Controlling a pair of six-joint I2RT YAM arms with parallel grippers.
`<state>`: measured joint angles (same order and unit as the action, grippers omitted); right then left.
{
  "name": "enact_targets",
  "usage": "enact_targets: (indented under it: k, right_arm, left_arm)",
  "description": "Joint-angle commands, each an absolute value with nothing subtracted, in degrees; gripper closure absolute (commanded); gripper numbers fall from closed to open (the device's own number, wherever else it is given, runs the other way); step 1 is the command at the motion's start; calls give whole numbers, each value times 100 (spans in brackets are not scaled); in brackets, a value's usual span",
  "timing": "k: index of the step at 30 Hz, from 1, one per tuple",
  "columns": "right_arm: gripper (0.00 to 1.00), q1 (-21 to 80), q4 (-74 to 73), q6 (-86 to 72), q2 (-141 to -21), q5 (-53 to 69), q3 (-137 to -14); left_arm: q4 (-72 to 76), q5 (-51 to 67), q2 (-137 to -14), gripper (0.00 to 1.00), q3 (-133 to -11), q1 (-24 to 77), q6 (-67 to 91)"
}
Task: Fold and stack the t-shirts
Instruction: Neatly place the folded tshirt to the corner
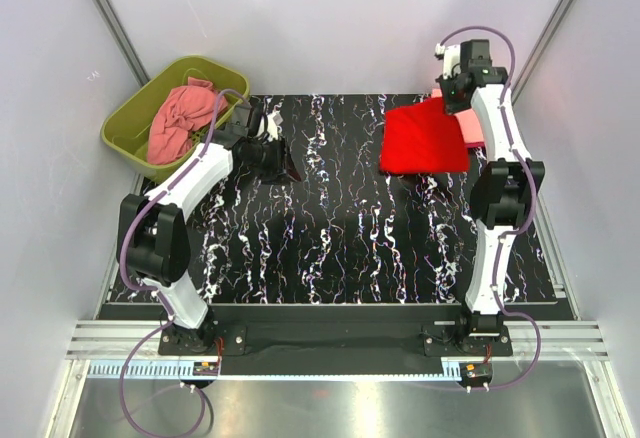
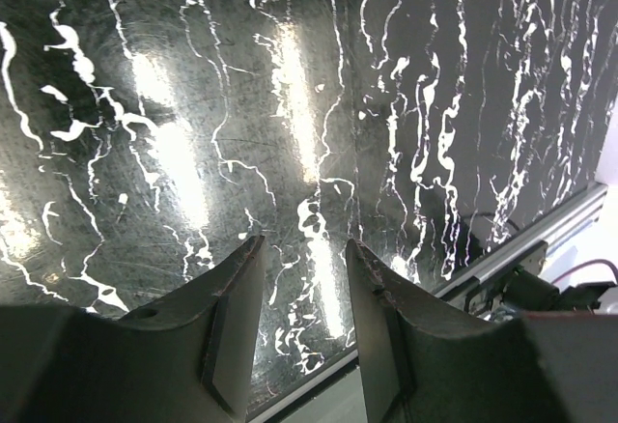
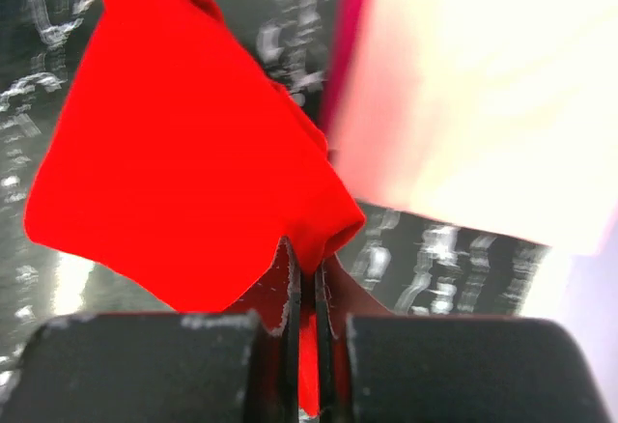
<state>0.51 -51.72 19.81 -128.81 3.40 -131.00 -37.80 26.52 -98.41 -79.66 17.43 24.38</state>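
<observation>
A bright red t-shirt (image 1: 425, 138) lies folded at the table's far right, just left of a pale peach t-shirt (image 3: 483, 85) and a magenta one (image 3: 343, 37) whose edges show beside it (image 1: 471, 130). My right gripper (image 1: 452, 98) is shut on the red shirt's far corner (image 3: 307, 259), cloth pinched between its fingers. A dusty salmon-pink t-shirt (image 1: 180, 118) sits crumpled in the olive-green tub (image 1: 128, 123). My left gripper (image 1: 285, 165) hangs over bare table beside the tub, open, with nothing between its fingers (image 2: 304, 249).
The black marbled table top (image 1: 330, 228) fills the middle. The tub stands at the far left corner, partly off the table. Grey enclosure walls and frame posts close in on both sides. The table's near edge and an aluminium rail (image 2: 570, 215) show in the left wrist view.
</observation>
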Motion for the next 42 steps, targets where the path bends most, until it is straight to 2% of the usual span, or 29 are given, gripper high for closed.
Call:
enact_targets:
  k: [1, 15, 30, 42]
  right_arm:
    - [100, 35, -5054, 2592, -12647, -341, -13675]
    - [100, -466, -4773, 2909, -12832, -317, -14423]
    - [100, -729, -4386, 3103, -13351, 306, -15301]
    - [100, -1133, -3614, 2690, -13702, 421, -15136]
  left_arm:
    - [-3648, 2988, -9642, 55, -7911, 1714, 2338]
    - [-3472, 3199, -9475, 55, -7752, 1714, 2417]
    - [-3331, 3357, -9422, 55, -7690, 1714, 2505]
    - [-3340, 3296, -9413, 55, -7673, 1714, 2496]
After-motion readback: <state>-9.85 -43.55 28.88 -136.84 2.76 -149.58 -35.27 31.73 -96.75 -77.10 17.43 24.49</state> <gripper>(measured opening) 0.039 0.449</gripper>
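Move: The pink stack of folded shirts is about 8 cm to the right of the right gripper, 7 cm farther out and some 15 cm below it. The red t-shirt, still pinched by one corner, hangs with its middle roughly 6 cm left, 4 cm back and 8 cm lower. The table's far right corner lies some 18 cm right, 14 cm ahead and 16 cm below. From the left gripper the stack is about 47 cm right, 26 cm ahead and 13 cm below. Keep the right fingers shut on the red t-shirt's corner and swing it about 12 cm right and 6 cm forward over the pink stack. Lift some 9 cm on the way: first up and right, then mostly forward and up, finally right again while sinking a couple of centimetres. Meanwhile tip the fingertips outward and up by about 20 degrees. ##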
